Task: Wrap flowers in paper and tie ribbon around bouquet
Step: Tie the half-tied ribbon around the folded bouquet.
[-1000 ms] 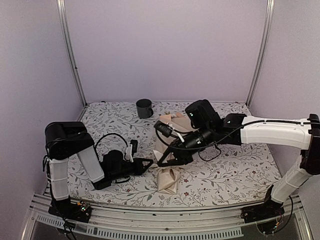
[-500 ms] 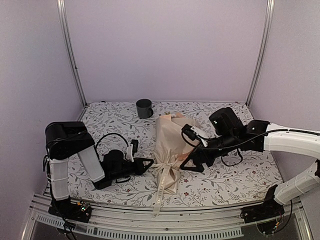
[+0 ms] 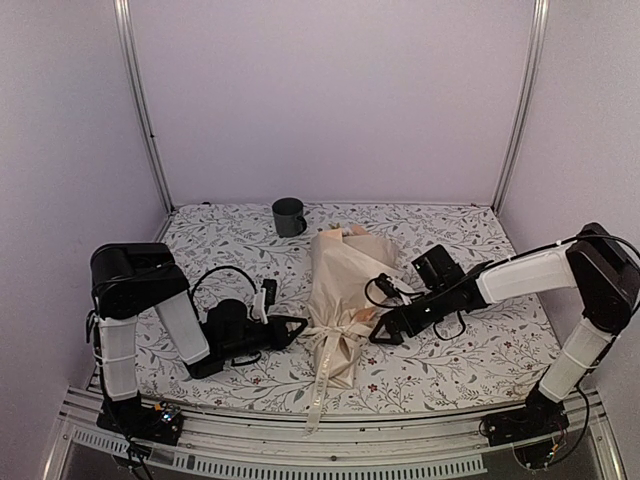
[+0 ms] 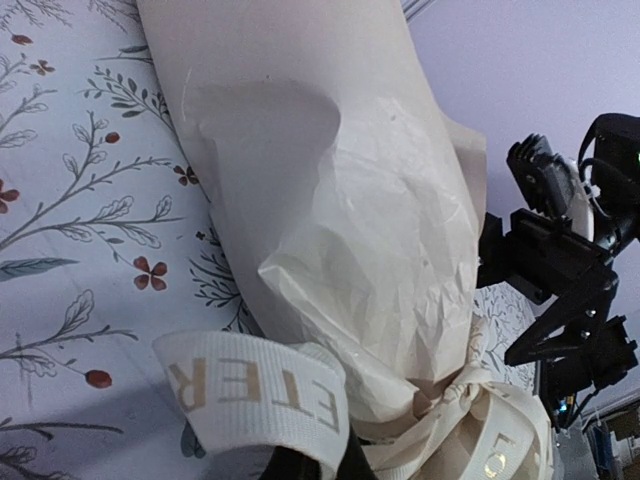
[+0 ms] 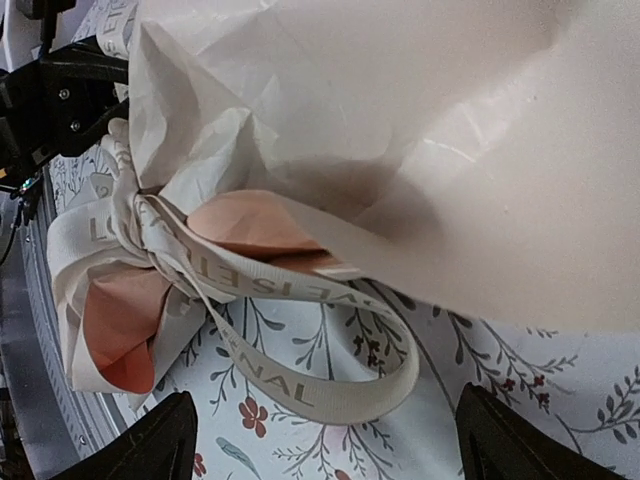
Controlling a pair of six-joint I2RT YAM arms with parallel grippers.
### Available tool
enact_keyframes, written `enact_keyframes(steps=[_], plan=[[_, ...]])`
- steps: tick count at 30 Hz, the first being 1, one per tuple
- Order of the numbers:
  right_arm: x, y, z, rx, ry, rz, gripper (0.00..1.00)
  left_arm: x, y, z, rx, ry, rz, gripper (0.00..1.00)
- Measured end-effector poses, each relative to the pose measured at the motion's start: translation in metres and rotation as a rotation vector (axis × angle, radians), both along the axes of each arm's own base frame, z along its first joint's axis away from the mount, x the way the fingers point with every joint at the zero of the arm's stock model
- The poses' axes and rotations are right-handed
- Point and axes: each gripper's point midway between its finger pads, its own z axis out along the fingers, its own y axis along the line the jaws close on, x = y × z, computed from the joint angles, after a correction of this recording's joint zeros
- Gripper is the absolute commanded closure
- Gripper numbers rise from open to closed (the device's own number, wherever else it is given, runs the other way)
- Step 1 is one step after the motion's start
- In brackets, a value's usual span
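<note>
The bouquet (image 3: 342,285) lies mid-table, a cone of cream paper (image 4: 350,190) pinched near its near end, with a peach inner face (image 5: 250,222) showing. The flowers are hidden inside the paper. A cream ribbon (image 3: 333,333) with gold letters is knotted round the pinch (image 5: 130,215), and one tail hangs over the table's front edge (image 3: 313,405). My left gripper (image 3: 298,325) is shut on the left ribbon loop (image 4: 262,392). My right gripper (image 3: 383,328) stands open just right of the knot. Between its fingers (image 5: 150,450), the right loop (image 5: 330,392) lies loose on the cloth.
A dark mug (image 3: 289,216) stands at the back of the table. The floral cloth (image 3: 470,350) covers the tabletop. Metal frame posts (image 3: 140,110) rise at the back corners. The right gripper's black cable (image 3: 440,322) loops on the cloth beside the bouquet.
The right gripper has opened, let go of the ribbon, and pulled back right and down. The tied bouquet now shows in full. The left arm has not moved.
</note>
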Motion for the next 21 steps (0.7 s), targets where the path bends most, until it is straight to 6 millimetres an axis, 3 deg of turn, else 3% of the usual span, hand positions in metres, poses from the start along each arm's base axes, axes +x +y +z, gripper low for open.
enact_keyframes(steps=[3, 5, 12, 16, 21], plan=[[0.007, 0.011, -0.005, 0.039, -0.026, 0.027, 0.16, 0.000, 0.000, 0.000, 0.000, 0.000, 0.000, 1.00], [0.012, 0.017, -0.005, 0.063, -0.046, 0.037, 0.27, 0.000, 0.000, 0.000, 0.000, 0.000, 0.000, 1.00], [0.016, 0.022, -0.015, 0.074, -0.056, 0.048, 0.98, 0.000, 0.000, 0.000, 0.000, 0.001, -0.001, 1.00], [0.011, 0.019, -0.019, 0.069, -0.029, 0.045, 1.00, 0.003, 0.005, 0.001, -0.007, 0.001, 0.010, 1.00], [-0.011, 0.008, -0.025, 0.080, 0.032, 0.033, 1.00, 0.022, 0.016, 0.001, -0.026, 0.004, 0.052, 1.00]])
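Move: The open ribbon loop I want lies between my spread right fingers, about 2 cm left of that hand, 1 cm ahead and 1 cm below. From my right hand, the knot is roughly 7 cm left and 1 cm ahead, the folded stem end some 8 cm left and 5 cm back. My left hand, already gripping its ribbon loop, has the knot about 6 cm right and 1 cm back, the right-hand loop some 12 cm right and 1 cm back. I ease my open right hand about 3 cm left and forward over the slack loop, sinking slightly, and pinch its end shut between my fingertips. Then I draw it back about 3 cm, also rightward and a little down, away from the knot, while my left hand keeps its grip and starts pulling forward and left, about 2.5 cm. ##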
